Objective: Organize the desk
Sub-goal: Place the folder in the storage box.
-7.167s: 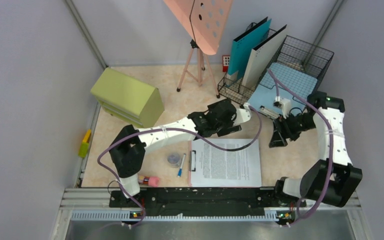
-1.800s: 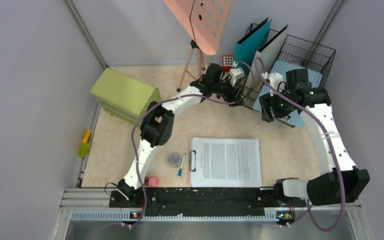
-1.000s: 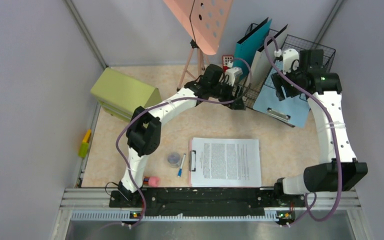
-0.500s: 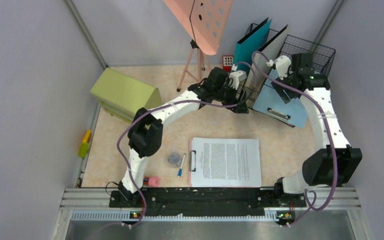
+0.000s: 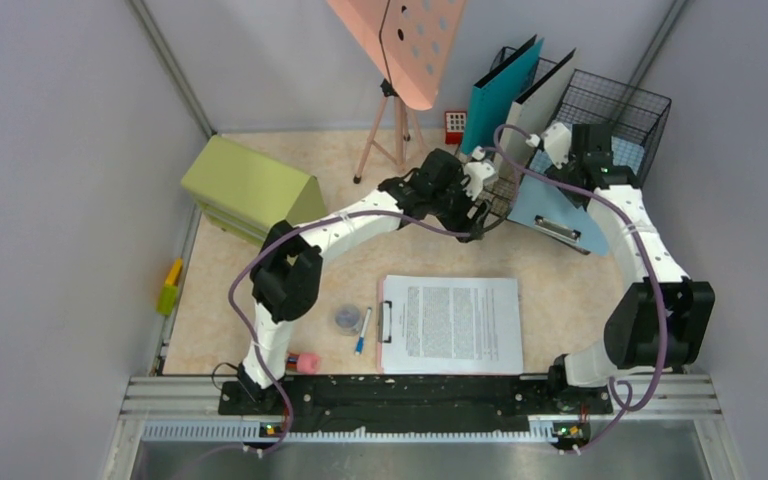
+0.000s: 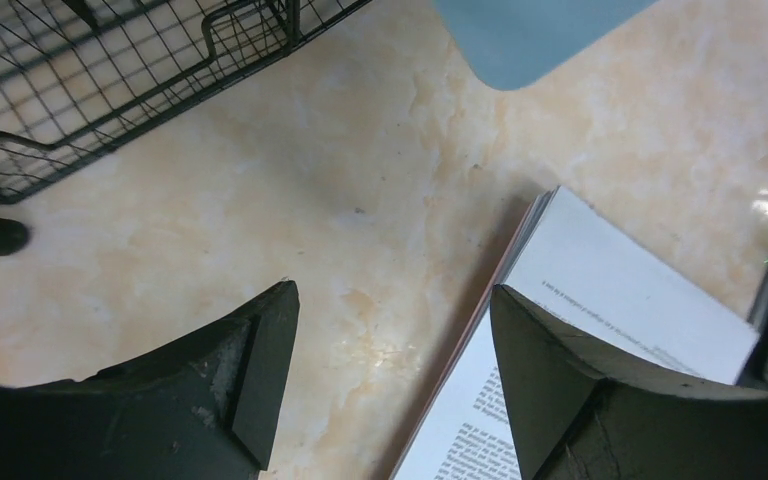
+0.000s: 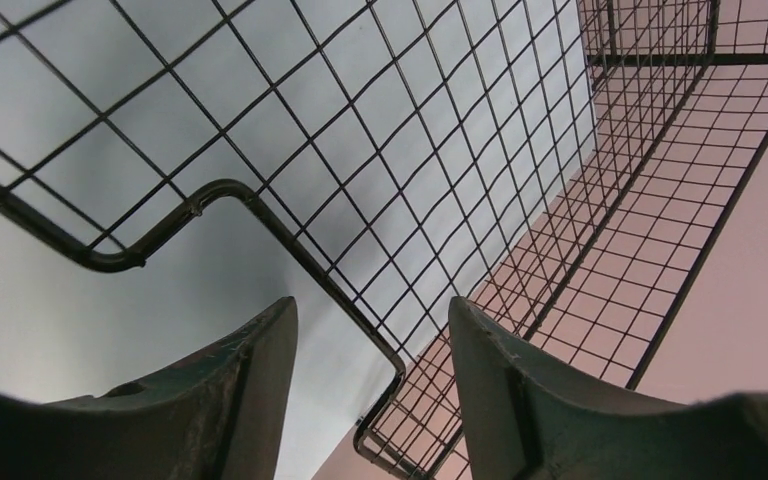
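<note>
The desk is a pale marbled top. A blue clipboard leans tilted against the wire basket, its clip end low on the desk. My right gripper hovers at the board's upper end beside the wire file rack. In the right wrist view it is open, facing the rack's mesh with nothing held. My left gripper is open over bare desk, between the rack and the clipboard with a printed sheet.
A teal folder and a white folder stand in the rack. A green drawer cabinet sits at the left, a pink music stand at the back. A pen, round lid and pink object lie near the front.
My right gripper has come up and back from above the desk to the rack's side, its jaws a little narrower. The left gripper has shifted a little to the right. The blue clipboard stays leaning.
</note>
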`<state>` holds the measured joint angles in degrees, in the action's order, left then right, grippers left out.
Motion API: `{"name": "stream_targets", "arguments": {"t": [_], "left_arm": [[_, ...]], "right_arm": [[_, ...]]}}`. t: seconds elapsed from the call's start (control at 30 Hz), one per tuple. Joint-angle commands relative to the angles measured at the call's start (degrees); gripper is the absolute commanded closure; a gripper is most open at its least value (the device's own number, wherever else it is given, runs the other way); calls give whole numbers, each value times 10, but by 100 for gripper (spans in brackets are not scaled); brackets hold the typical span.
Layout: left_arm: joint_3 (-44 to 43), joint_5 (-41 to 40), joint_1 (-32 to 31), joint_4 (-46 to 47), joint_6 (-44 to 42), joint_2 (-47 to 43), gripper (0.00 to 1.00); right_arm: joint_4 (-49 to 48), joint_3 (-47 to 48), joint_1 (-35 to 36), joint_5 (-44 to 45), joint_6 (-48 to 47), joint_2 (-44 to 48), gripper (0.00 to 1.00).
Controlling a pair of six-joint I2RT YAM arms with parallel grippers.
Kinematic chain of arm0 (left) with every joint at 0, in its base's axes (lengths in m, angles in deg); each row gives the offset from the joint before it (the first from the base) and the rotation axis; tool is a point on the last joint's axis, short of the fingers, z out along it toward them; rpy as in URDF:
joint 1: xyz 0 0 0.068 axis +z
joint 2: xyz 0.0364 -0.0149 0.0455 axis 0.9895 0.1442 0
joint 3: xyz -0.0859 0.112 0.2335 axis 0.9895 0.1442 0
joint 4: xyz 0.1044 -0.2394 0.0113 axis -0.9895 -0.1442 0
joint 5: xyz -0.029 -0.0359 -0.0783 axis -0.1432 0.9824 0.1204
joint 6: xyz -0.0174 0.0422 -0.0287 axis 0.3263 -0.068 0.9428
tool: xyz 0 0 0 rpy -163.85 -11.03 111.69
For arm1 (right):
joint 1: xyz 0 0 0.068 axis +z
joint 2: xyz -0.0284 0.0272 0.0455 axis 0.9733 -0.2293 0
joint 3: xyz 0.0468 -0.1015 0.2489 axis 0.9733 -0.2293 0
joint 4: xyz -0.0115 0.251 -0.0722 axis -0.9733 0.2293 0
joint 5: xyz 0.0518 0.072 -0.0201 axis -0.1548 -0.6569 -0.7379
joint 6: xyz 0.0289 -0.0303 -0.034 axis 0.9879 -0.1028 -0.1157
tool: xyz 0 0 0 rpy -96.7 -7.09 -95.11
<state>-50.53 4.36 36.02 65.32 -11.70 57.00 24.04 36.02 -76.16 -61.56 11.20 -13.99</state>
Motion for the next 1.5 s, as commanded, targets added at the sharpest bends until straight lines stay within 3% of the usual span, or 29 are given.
{"name": "stream_targets", "arguments": {"t": [0.0,0.33,0.6,0.93,1.13,1.47], "left_arm": [[5,-102,-41,-3,-159,-76,25],[-13,-273,-177,23,-481,-77,23],[-44,-259,-209,117,-674,6,22],[-118,-206,-201,151,-751,82,24],[-112,-213,-200,231,-798,107,41],[-147,-198,-197,241,-795,141,75]], "right_arm": [[-82,-19,-3,34,-25,6,46],[-96,-23,-3,34,-15,-3,67],[-77,-17,-2,24,-9,5,92],[-41,-1,-1,4,-6,13,100],[-32,-1,-2,0,-3,15,100],[-23,5,-2,-4,-2,17,100]]}}
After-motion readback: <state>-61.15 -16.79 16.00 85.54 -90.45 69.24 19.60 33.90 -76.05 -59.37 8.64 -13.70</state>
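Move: The pale blue folder slants out of the wire storage box, its metal clip about 16 cm to the right of my left hand, some 2 cm back and 4 cm higher. The cream folder stands about 18 cm ahead of that hand and 12 cm right; the paper stack lies some 22 cm back, 4 cm left and well below. My right hand is already at the folder's right edge under the box's wire rim, 2 cm ahead, 1 cm right and 2 cm below. I swing my left hand about 15 cm right to the folder's clip end, first arcing back and up, then forward again and dipping before a last small rise. Its wrist rolls roughly 90 degrees clockwise, seen from behind the hand, so the fingers straddle the board beside the clip and close on it. My right hand eases about 1 cm forward and right, then holds its place while its fingers narrow to pinch the rim and folder edge. ##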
